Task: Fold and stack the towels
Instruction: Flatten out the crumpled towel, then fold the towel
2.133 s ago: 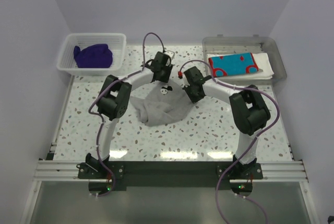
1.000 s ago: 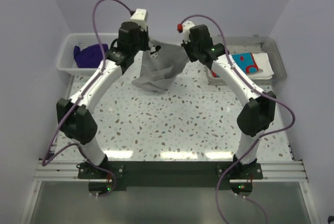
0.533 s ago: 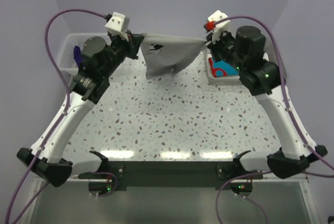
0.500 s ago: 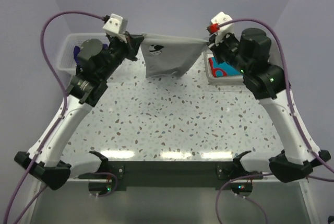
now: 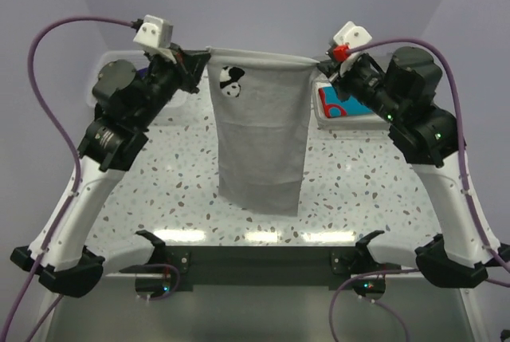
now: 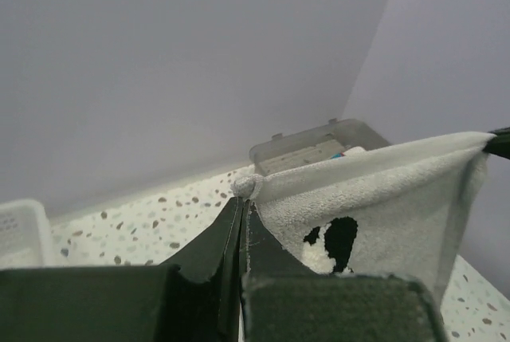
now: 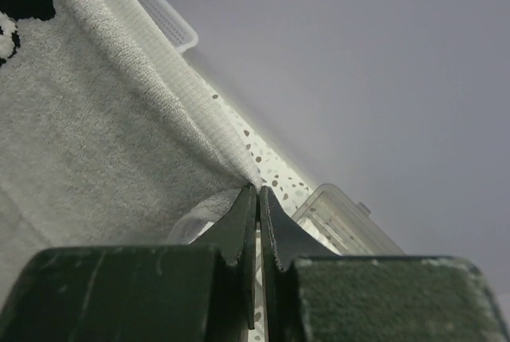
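Note:
A grey towel (image 5: 263,135) with a black-and-white panda patch (image 5: 230,79) hangs flat and full length above the table. My two grippers stretch its top edge between them. My left gripper (image 5: 201,59) is shut on the towel's top left corner, and my right gripper (image 5: 320,64) is shut on the top right corner. In the left wrist view the left gripper (image 6: 241,202) pinches the bunched corner of the grey towel (image 6: 398,198). In the right wrist view the right gripper (image 7: 257,190) nips the hem of the grey towel (image 7: 96,135). A folded turquoise-and-red towel (image 5: 335,104) lies in the tray, partly behind my right arm.
The clear plastic tray (image 5: 319,119) stands at the back right, also seen in the wrist views (image 6: 319,139) (image 7: 351,222). The white slatted basket (image 5: 107,59) at the back left is mostly hidden by my left arm. The speckled table (image 5: 159,190) lies below the towel's lower edge.
Both arms have risen and moved apart. The grey towel, bunched and short between them before, now hangs stretched and unrolled to full length.

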Robot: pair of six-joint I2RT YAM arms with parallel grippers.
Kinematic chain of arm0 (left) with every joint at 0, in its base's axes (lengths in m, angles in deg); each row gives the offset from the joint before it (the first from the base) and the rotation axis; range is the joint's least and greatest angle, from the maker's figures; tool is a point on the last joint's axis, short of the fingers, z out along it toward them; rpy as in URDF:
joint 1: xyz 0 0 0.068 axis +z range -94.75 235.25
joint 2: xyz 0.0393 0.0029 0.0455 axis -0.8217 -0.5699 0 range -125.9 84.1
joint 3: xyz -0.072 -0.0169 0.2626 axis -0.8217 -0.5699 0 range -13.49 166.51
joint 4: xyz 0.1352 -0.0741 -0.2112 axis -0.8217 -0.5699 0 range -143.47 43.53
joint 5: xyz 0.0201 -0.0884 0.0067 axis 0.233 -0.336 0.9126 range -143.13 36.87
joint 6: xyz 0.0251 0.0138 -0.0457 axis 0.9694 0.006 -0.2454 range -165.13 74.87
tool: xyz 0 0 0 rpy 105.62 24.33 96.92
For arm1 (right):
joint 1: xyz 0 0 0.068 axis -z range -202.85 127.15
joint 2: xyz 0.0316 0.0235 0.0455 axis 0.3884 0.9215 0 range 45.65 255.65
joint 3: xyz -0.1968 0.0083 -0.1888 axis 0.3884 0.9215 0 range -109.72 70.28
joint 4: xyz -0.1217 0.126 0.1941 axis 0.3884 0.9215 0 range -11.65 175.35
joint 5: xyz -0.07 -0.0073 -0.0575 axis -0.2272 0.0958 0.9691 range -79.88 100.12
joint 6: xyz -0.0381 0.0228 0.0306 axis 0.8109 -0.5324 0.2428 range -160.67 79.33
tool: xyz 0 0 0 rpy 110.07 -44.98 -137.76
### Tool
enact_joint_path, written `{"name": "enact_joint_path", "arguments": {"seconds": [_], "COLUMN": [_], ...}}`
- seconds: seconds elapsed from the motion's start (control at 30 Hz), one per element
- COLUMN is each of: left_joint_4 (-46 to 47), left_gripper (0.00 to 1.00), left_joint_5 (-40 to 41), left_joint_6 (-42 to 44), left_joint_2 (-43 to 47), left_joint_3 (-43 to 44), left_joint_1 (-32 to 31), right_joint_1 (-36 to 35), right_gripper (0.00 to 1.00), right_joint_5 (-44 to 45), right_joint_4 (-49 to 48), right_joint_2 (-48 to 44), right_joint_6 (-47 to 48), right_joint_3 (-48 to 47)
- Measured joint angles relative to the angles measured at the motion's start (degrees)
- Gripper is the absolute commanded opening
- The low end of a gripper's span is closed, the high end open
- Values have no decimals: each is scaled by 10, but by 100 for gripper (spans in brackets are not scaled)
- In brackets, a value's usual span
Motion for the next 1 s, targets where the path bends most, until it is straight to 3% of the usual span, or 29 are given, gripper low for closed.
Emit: {"name": "enact_joint_path", "arguments": {"seconds": [0.27,0.43,0.63,0.8,1.0], "left_joint_4": [-19,18,77,106,169], "left_gripper": [0,0,0,0,0], "left_joint_5": [143,159,141,111,83], "left_joint_6": [-42,-54,-52,-48,-48], "left_joint_2": [-197,-341,-499,-543,-508], "left_joint_3": [11,13,73,70,-14], "left_joint_1": [35,78,107,114,114], "right_joint_1": [6,25,49,62,70], "right_gripper": [0,0,0,0,0], "right_joint_5": [99,128,124,105,82], "right_joint_4": [-58,-115,-134,-132,-133], "right_joint_2": [164,324,476,518,507], "right_joint_6": [30,37,44,53,63], "right_joint_3": [1,-3,-66,-84,-57]}}
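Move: The grey towel hangs from both shut grippers, its middle about 22 cm below each and 7 cm back, 9-10 cm inward. The bare far table between the bins lies about 27 cm ahead of the left gripper, 9 cm right, 50 cm down; from the right gripper, 28 ahead, 10 left, 49 down. The white basket sits some 32 cm ahead and 25 left of the left gripper; the grey bin, 30 ahead and 25 right of the right one. Sweep both grippers down and forward together towards the bare table between the white basket and the grey bin, quickly at first, then easing off: about 35 cm down for the left, 31 for the right, some 26 cm forward for both. Keep the towel's top corners pinched and tip the fingers downward about 30 degrees on the way. ##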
